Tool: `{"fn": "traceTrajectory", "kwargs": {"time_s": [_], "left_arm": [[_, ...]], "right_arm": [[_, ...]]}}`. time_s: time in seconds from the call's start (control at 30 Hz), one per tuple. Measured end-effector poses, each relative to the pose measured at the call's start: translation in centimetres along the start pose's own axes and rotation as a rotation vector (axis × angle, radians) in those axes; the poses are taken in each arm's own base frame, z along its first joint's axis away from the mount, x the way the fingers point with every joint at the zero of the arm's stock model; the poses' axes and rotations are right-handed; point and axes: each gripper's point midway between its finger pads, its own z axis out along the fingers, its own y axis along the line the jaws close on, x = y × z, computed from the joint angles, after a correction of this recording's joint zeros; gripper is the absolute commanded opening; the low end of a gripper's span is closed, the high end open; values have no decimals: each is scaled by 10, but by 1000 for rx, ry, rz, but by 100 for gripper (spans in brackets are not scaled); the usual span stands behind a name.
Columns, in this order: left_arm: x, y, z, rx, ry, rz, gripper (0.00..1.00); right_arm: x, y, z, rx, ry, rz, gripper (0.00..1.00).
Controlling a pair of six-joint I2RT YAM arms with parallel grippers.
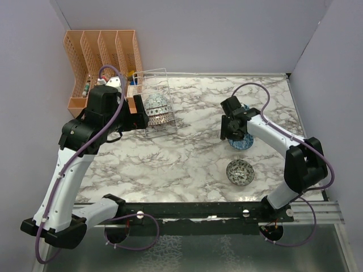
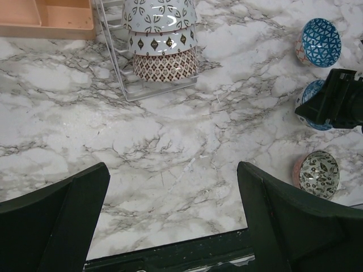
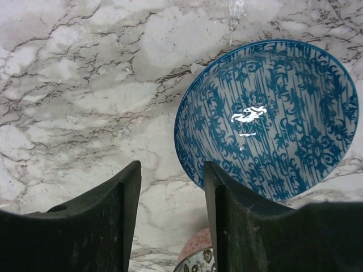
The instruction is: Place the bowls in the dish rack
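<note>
The wire dish rack [image 1: 156, 77] stands at the back left with three patterned bowls [image 2: 163, 41] nested on their sides in it. My left gripper [image 1: 139, 115] hangs open just left of the rack, and in its wrist view its jaws [image 2: 170, 170] hold nothing over bare marble. My right gripper [image 1: 232, 134] is down at a blue bowl [image 3: 266, 113] on the table. Its jaws [image 3: 171, 167] are open: the right finger [image 3: 227, 215] is over the bowl's near-left rim, the left finger outside on the marble side. A pink-sided bowl [image 1: 240, 171] sits nearer the front.
A peach slotted organiser [image 1: 102, 54] stands left of the rack in the back left corner. Another blue bowl [image 2: 320, 41] shows on the table beyond the right gripper in the left wrist view. Walls close off the table at the back and both sides.
</note>
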Motion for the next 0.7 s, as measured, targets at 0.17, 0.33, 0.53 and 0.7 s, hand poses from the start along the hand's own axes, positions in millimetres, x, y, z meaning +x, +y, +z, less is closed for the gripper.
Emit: {"fn": "traceTrajectory", "kwargs": {"time_s": [0.17, 0.33, 0.53, 0.7], "left_arm": [[-1, 0, -5, -1, 2, 0, 98], [-8, -2, -18, 6, -16, -1, 98], [-12, -3, -34, 15, -35, -1, 98], [-9, -1, -43, 11, -26, 6, 98]], "right_arm": [[6, -2, 16, 27, 21, -8, 40], [8, -4, 29, 54, 35, -15, 14], [2, -7, 32, 80, 10, -16, 1], [0, -8, 25, 78, -2, -1, 1]]}}
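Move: Just right of the right hand's half-open fingers is the nearer blue bowl, its middle about 5 cm right, 2 cm ahead and 5 cm below, so its left rim lies close beneath them. The other blue bowl stands some 12 cm beyond it, and the grey floral bowl about 13 cm nearer the base, both roughly in line with it. From the left hand, the nearer blue bowl is about 37 cm right, 8 cm ahead and 30 cm below. Sinking about 3 cm onto the left rim of the nearer blue bowl, with a slight drift forward and right, the right hand shuts its half-open fingers and pinches the rim, then begins to rise by about 1 cm, grip kept. The empty left hand, wide open, backs off and rises some 3 cm each. ##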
